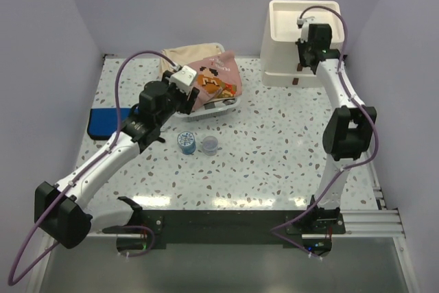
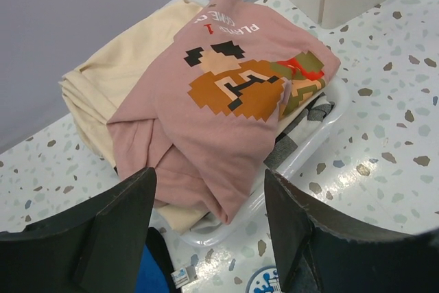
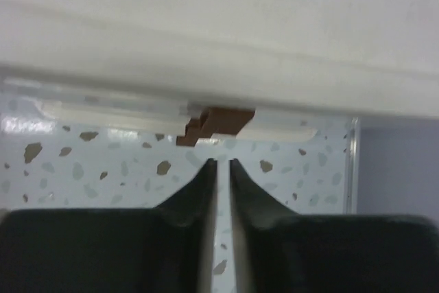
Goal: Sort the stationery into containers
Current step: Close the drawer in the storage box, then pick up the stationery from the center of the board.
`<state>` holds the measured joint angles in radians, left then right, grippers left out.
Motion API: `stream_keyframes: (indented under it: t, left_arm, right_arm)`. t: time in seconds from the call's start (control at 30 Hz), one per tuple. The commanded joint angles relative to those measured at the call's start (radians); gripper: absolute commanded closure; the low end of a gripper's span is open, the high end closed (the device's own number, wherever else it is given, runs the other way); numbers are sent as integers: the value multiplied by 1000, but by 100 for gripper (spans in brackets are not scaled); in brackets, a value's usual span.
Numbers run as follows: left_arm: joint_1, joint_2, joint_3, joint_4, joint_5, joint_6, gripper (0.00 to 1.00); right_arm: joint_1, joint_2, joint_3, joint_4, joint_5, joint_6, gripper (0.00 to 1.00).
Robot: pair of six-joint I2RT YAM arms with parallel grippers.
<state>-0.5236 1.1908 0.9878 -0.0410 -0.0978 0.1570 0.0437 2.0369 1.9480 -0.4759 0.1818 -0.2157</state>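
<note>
The cream-white drawer unit point(image 1: 302, 39) stands at the back right, its lower drawer front point(image 1: 291, 77) a little forward. My right gripper point(image 1: 300, 66) hangs at that front. In the right wrist view its fingers point(image 3: 195, 197) are parted by a narrow slit, with nothing between them. The tips end just short of the brown handle point(image 3: 218, 123). A blue tape roll point(image 1: 186, 141) and a tiny clear cup point(image 1: 209, 144) sit mid-table. My left gripper point(image 1: 191, 101) is partly open and empty point(image 2: 209, 176) over the near rim of the clothes basket point(image 2: 309, 145). No pens or erasers show.
The clear basket holds a pink printed shirt point(image 2: 226, 80) and beige cloth point(image 2: 110, 80), behind the tape roll. A flat blue pad point(image 1: 103, 123) lies at the table's left edge. Lilac walls close in the back and both sides.
</note>
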Motion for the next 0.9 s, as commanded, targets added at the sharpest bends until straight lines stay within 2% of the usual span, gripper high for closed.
stream_keyframes:
  t: [0.0, 0.03, 0.1, 0.2, 0.23, 0.3, 0.33, 0.47, 0.53, 0.6, 0.67, 0.7, 0.77, 0.83, 0.87]
  left_arm:
    - [8, -46, 31, -19, -3, 16, 30]
    - [8, -57, 28, -32, -11, 21, 29]
    - [8, -68, 22, -39, -26, 29, 26]
    - [7, -85, 2, -33, -60, 42, 22]
    - [10, -89, -4, -30, -94, 41, 19]
    - [23, -89, -23, -30, -111, 36, 18]
    - [31, -89, -26, -30, -129, 27, 15]
    - [68, -79, -49, -8, -148, 18, 11]
    - [73, -74, -55, 6, -138, 29, 0]
    - [77, -69, -70, -2, -134, 35, 0]
    - [79, -68, -81, -23, -123, 35, 0]
    - [80, -71, -98, -40, -115, 38, 0]
    - [86, -82, -112, -62, -115, 30, 0]
    - [89, -97, -123, -108, -97, 26, 0]
    - [91, -103, -126, -123, -92, 23, 0]
  right_arm:
    - [16, -332, -256, -76, -96, 79, 45]
    - [25, -440, -308, -81, -99, 78, 30]
    - [31, -516, -433, -101, -135, 73, 1]
    - [30, -604, -553, -119, -110, 87, 1]
    - [30, -615, -575, -113, -11, 105, 1]
    - [30, -612, -575, -162, 71, 160, 1]
    - [31, -612, -575, -174, 147, 180, 1]
    - [30, -711, -658, -135, 119, 161, 1]
    - [30, -757, -695, -133, 90, 154, 1]
    - [30, -782, -699, -185, -22, 133, 1]
    - [31, -796, -705, -230, -178, 46, 1]
    - [33, -814, -716, -281, -378, -67, 1]
    - [39, -848, -797, -287, -587, -170, 1]
    - [128, -882, -869, -156, -583, -165, 1]
    - [172, -879, -892, -158, -667, -228, 1]
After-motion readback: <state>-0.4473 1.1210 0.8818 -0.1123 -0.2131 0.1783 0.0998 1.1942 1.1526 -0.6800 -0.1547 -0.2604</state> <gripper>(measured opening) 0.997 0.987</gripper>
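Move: The closed right fingertips stand just short of the storage box's upper drawer: its handle is about 3 cm ahead, 1 cm to the right and 3 cm lower. The lower drawer's handle is some 4 cm ahead, 2 cm left and 12 cm below, and the box's open top tray centres about 14 cm ahead, 2 cm right and 6 cm up. From the left hand the upper handle lies roughly 22 cm ahead, 51 cm right and 7 cm down. Pull the right gripper quickly back from the drawer front, about 25 cm, opening it wide at once; let it rise and sink again on the way, then swing left at the end, turning some 20 degrees counter-clockwise. Meanwhile ease the left gripper 6 cm left towards the blue pouch, then down, opening it fully. ##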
